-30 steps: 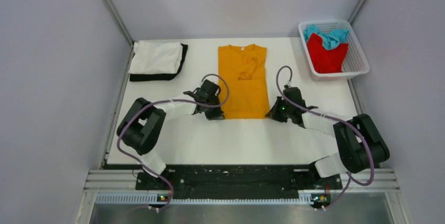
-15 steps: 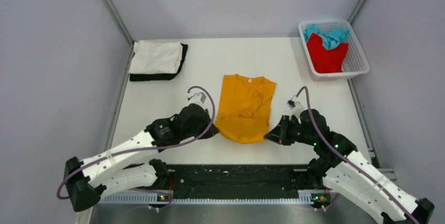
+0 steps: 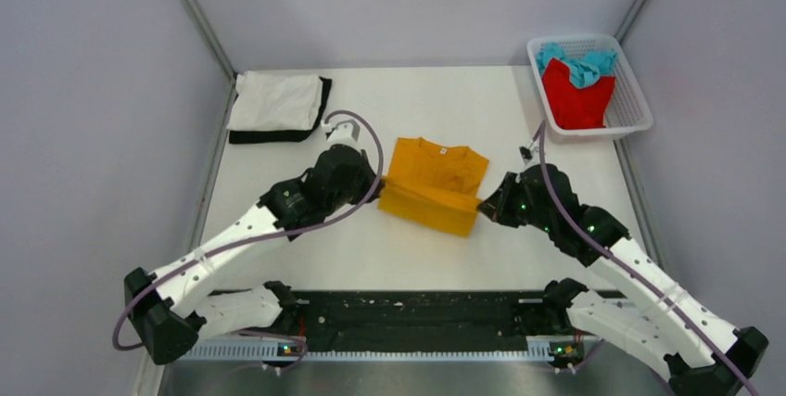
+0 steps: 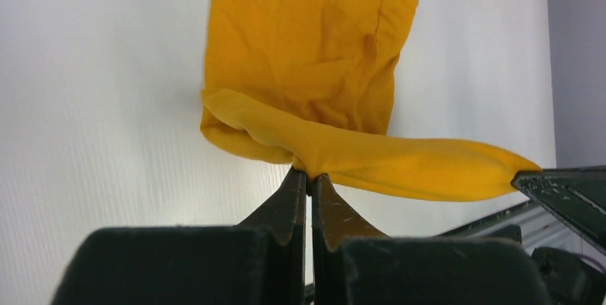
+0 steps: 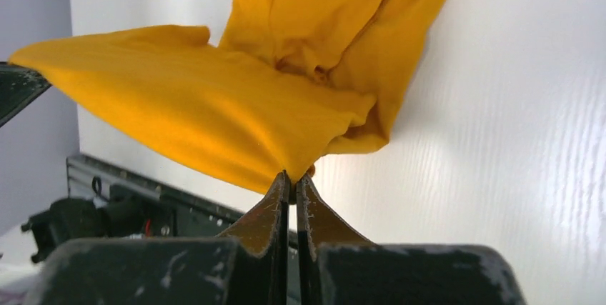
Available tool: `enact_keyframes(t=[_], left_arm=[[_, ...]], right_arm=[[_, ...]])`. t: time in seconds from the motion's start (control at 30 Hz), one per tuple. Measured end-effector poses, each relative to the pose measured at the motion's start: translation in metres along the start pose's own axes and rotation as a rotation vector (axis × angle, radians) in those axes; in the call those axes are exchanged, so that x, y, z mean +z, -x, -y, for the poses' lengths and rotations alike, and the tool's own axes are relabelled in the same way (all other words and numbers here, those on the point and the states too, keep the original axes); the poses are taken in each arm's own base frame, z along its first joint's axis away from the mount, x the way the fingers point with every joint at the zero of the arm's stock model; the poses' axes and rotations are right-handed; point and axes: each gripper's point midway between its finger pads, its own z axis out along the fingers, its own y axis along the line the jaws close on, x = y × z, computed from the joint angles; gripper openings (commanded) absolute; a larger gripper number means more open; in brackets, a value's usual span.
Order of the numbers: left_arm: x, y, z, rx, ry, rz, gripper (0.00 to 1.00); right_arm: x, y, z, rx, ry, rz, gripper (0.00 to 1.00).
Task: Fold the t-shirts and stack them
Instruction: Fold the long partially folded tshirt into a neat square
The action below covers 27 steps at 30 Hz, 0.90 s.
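Observation:
The orange-yellow t-shirt (image 3: 434,181) lies mid-table with its near hem lifted and carried over its body. My left gripper (image 3: 378,188) is shut on the hem's left corner (image 4: 304,166). My right gripper (image 3: 482,207) is shut on the hem's right corner (image 5: 294,169). The hem hangs stretched between them above the table. A folded white t-shirt (image 3: 276,99) lies on a folded black t-shirt (image 3: 278,135) at the back left. The red t-shirt (image 3: 575,95) and the teal t-shirt (image 3: 579,64) lie crumpled in the basket.
The white mesh basket (image 3: 640,108) stands at the back right corner. Grey walls close in the white table (image 3: 417,248) on the left, right and back. The black rail with the arm bases (image 3: 408,308) runs along the near edge.
Both grippers pulled the shirt toward the near edge, then lifted the hem and carried it back away from the bases, doubling the shirt over itself. The shirt now lies shorter.

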Motion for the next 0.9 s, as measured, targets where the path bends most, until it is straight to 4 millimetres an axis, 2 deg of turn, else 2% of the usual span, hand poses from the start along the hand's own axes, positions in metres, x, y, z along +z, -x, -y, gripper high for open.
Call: enact_keyframes(t=[0.17,0.33,0.63,0.83,0.87,0.9], left_arm=[[0.041,0.047,0.002,-0.01,0.02,0.019,0.0],[0.087,0.065,0.008,0.026,0.038,-0.023,0.0],[0.162,0.08,-0.005,0.038,0.08,-0.102,0.0],[0.207,0.074,-0.024,0.019,0.113,-0.181,0.0],[0.214,0.074,-0.028,0.016,0.115,-0.192,0.04],[0.221,0.072,-0.032,0.011,0.117,-0.208,0.14]], right_arm=[[0.015,0.042,0.016,0.031,-0.072,0.112,0.0],[0.037,0.07,0.038,0.073,-0.125,0.151,0.0],[0.081,0.092,0.068,0.124,-0.155,0.135,0.0],[0.121,0.09,0.091,0.158,-0.167,0.079,0.0],[0.128,0.089,0.094,0.163,-0.167,0.068,0.0],[0.134,0.088,0.097,0.169,-0.167,0.061,0.0]])
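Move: Both hands hold a raised hem corner of the orange t-shirt. The collar lies roughly 22 cm ahead of the left hand, 14 cm to its right and 19 cm below; from the right hand it is about 22 cm ahead, 8 cm left and 16 cm down. The folded stack sits some 30 cm ahead and 25 cm left of the left hand; the basket, about 35 cm ahead and 26 cm right of the right hand. Both hands, still pinching the hem corners, sweep forward towards the collar about 15–20 cm, then sink some 9 cm. ##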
